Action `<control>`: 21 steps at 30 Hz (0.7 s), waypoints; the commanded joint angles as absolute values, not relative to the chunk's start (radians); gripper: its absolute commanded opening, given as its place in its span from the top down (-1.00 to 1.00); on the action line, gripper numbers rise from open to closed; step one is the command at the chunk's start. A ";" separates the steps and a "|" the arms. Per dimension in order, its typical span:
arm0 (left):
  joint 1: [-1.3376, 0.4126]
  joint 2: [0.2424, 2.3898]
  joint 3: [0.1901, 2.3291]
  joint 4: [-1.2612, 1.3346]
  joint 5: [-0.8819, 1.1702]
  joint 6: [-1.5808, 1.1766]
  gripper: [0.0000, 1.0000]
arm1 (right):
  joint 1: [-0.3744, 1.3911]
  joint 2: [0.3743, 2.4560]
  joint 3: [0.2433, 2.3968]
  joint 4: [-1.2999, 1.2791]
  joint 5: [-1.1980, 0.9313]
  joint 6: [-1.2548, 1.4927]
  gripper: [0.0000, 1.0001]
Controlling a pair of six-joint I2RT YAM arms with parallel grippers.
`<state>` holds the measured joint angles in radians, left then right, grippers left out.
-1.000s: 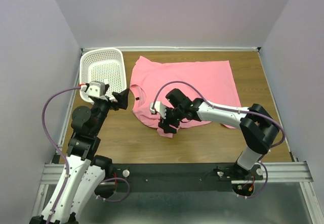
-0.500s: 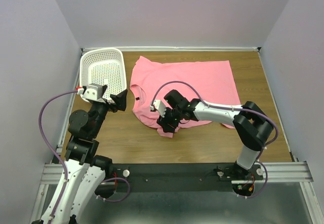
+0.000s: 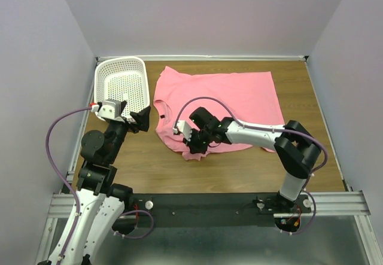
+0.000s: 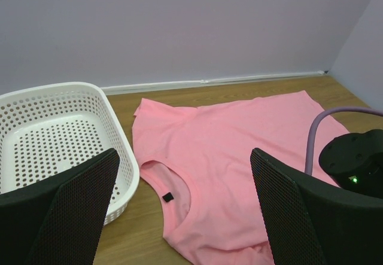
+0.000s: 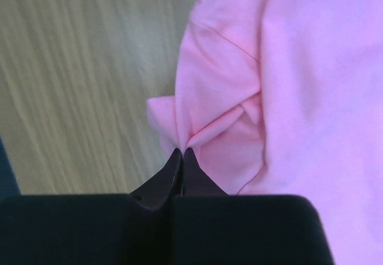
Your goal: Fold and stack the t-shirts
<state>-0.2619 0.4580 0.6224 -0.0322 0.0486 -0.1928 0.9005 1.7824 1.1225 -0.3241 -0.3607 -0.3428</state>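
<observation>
A salmon-pink t-shirt [image 3: 230, 94] lies spread on the wooden table, collar and dark label [image 4: 168, 197] to the left. Its near-left sleeve is bunched into folds [image 5: 221, 115]. My right gripper [image 3: 192, 150] reaches low over that bunched edge and is shut on a pinch of the pink cloth [image 5: 182, 151]. The left gripper [image 3: 141, 119] hovers left of the collar, between the shirt and the basket, open and empty. In the left wrist view its mesh-covered fingers [image 4: 66, 217] frame the shirt [image 4: 239, 133] from a distance.
A white perforated basket [image 3: 122, 82] stands at the back left, next to the shirt's left sleeve; it also shows in the left wrist view [image 4: 54, 130]. Grey walls close the table on three sides. Bare wood [image 3: 239, 169] shows along the near edge.
The right gripper's jaws have closed onto the bunched sleeve edge and the wrist has shifted slightly left. The left gripper has stayed open, barely moving.
</observation>
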 commanded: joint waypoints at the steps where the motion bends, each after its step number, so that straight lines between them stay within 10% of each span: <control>1: -0.256 0.446 0.624 -0.032 0.041 -0.193 -0.96 | 0.992 1.790 1.172 -0.371 -0.457 -0.429 0.99; 6: -0.256 0.448 0.624 -0.031 0.038 -0.196 -0.96 | 1.139 1.824 1.259 -0.524 -0.584 -0.587 0.94; 10: -0.256 0.449 0.624 -0.032 0.032 -0.196 -0.96 | 1.235 1.926 1.366 -0.699 -0.643 -0.715 -0.05; 21: -0.256 0.460 0.617 -0.026 0.055 -0.233 -0.96 | 0.846 1.731 1.272 -0.643 -0.660 -0.522 -0.20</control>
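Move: The right hand already pinches the t-shirt's near flap just above the table; the place it is being taken to, on the near table edge, lies about 12 cm back and 5 cm left. The middle of the shirt is some 16 cm ahead and 10 cm right, its black tag 14 cm ahead and 13 cm left, the white basket 25 cm ahead and 31 cm left. From the left hand the pinched flap is roughly 16 cm right, 4 cm back and 29 cm below. Still pinching the near flap, the right fingers drag the t-shirt briskly back and to the left towards the near table edge, the hand turning some 40 degrees counter-clockwise. After about 10 cm they open and let go while the hand runs on to roughly 16 cm back, then it reverses forward over the cloth, rising slightly, fingers open. ##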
